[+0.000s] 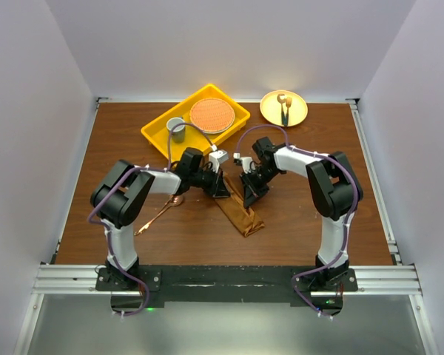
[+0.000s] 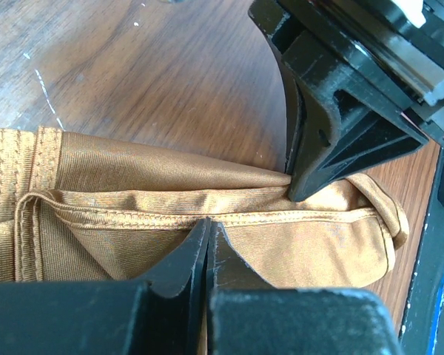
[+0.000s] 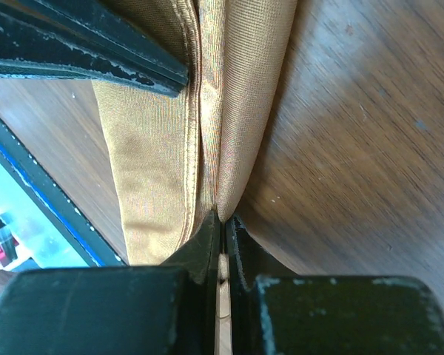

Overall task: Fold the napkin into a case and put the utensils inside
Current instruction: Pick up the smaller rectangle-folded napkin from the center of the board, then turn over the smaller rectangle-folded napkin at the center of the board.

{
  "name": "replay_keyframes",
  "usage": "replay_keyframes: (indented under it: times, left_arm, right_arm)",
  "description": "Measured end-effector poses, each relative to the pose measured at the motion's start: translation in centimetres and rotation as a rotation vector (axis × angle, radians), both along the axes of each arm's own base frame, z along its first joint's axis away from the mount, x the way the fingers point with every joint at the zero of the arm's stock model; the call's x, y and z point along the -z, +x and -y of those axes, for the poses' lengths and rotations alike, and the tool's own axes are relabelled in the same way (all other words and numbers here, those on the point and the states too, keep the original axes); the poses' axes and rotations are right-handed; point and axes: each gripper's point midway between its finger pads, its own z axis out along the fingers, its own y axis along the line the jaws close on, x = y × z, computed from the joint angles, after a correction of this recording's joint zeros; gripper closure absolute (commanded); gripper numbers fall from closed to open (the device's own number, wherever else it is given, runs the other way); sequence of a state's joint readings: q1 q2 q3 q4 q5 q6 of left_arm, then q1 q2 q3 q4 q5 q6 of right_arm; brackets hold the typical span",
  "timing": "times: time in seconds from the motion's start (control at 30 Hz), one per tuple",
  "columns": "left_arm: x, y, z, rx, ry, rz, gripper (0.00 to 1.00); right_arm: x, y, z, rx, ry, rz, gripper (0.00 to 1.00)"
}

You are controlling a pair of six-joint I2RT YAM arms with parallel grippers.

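The rust-brown napkin (image 1: 243, 214) lies folded into a narrow case in the middle of the table, running from between the grippers toward the near right. My left gripper (image 1: 223, 188) (image 2: 207, 222) is shut and empty at its stitched hem. My right gripper (image 1: 250, 194) (image 3: 226, 218) is shut on the cloth's folded edge, and a sliver of fabric shows between its jaws. In the left wrist view the right gripper's fingers (image 2: 318, 133) press on the napkin (image 2: 133, 185) from the far side. The copper spoon (image 1: 157, 217) lies on the wood beside the left arm, outside the case.
At the back stands a yellow tray (image 1: 157, 133) with an orange round mat (image 1: 212, 115) and a grey cup (image 1: 176, 127). A yellow plate (image 1: 270, 111) at the back right carries a dark-handled utensil (image 1: 285, 111).
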State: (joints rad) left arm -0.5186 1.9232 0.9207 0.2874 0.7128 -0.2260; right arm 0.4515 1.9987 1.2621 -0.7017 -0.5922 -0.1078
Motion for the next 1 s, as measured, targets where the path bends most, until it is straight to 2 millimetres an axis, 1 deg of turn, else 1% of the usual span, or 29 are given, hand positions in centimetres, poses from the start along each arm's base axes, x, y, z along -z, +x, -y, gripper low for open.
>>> replay_keyframes:
  times: [0.07, 0.1, 0.2, 0.27, 0.37, 0.4, 0.47, 0.53, 0.6, 0.67, 0.77, 1.0]
  left_arm:
    - [-0.1, -0.3, -0.2, 0.002, -0.007, 0.003, 0.78]
    - [-0.3, -0.5, -0.3, 0.004, -0.011, 0.004, 0.72]
    - [-1.5, -0.7, -0.6, 0.003, -0.028, 0.021, 0.65]
    - [-3.1, -0.5, -0.6, 0.002, -0.051, 0.055, 0.62]
    - [-6.4, 0.3, -0.9, -0.018, -0.096, 0.122, 0.60]
    - [-7.5, 0.6, -1.2, -0.031, -0.112, 0.147, 0.59]
    - [-9.3, 1.4, -2.2, -0.063, -0.132, 0.184, 0.58]
    - [-10.3, 2.0, -3.2, -0.089, -0.138, 0.205, 0.58]
    - [-10.8, 2.5, -4.1, -0.113, -0.137, 0.214, 0.58]
    - [-10.8, 2.7, -5.0, -0.133, -0.126, 0.211, 0.58]
    - [-10.5, 2.9, -6.1, -0.156, -0.103, 0.201, 0.58]
    - [-9.7, 3.4, -7.9, -0.190, -0.062, 0.190, 0.58]
  right_arm:
    - [-0.1, 0.0, 0.0, -0.012, 0.001, 0.000, 1.00]
    - [-0.1, 0.0, 0.0, -0.016, 0.000, 0.000, 1.00]
    - [-0.1, 0.1, 0.0, -0.036, -0.002, 0.009, 1.00]
    - [-0.2, 0.1, 0.0, -0.053, -0.008, 0.020, 1.00]
    - [-0.3, 0.2, 0.1, -0.078, -0.023, 0.046, 1.00]
    - [-0.3, 0.3, 0.2, -0.087, -0.033, 0.059, 1.00]
    - [-0.3, 0.5, 0.3, -0.109, -0.053, 0.084, 1.00]
    - [-0.4, 0.8, 0.5, -0.122, -0.069, 0.103, 1.00]
    - [-0.5, 1.4, 0.8, -0.137, -0.092, 0.136, 1.00]
    - [-0.6, 2.2, 1.3, -0.150, -0.123, 0.175, 1.00]
    - [-0.8, 3.6, 2.1, -0.171, -0.175, 0.244, 1.00]
    - [-1.3, 6.7, 4.3, -0.194, -0.316, 0.381, 1.00]
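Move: Both my hands are on the small folded napkin. Its middle lies about 4 cm back and 4 cm to the right of my left fingers, and about 3 cm to the left of my right fingers, level with them; it is barely a centimetre below either. From my left hand, the yellow tray's middle is some 22 cm ahead and 10 cm left, and the copper utensils about 21 cm left and 5 cm back. My left hand opens a little under halfway, lets go of the napkin's seam and lifts about 10 cm, then swings left some 8 cm and slightly forward, clear of the napkin. My right hand keeps its pinch on the folded edge, waits while the left clears, then carries the napkin about 7 cm forward and 4 cm right, barely rising, its fingers tilting steeper towards straight down. ##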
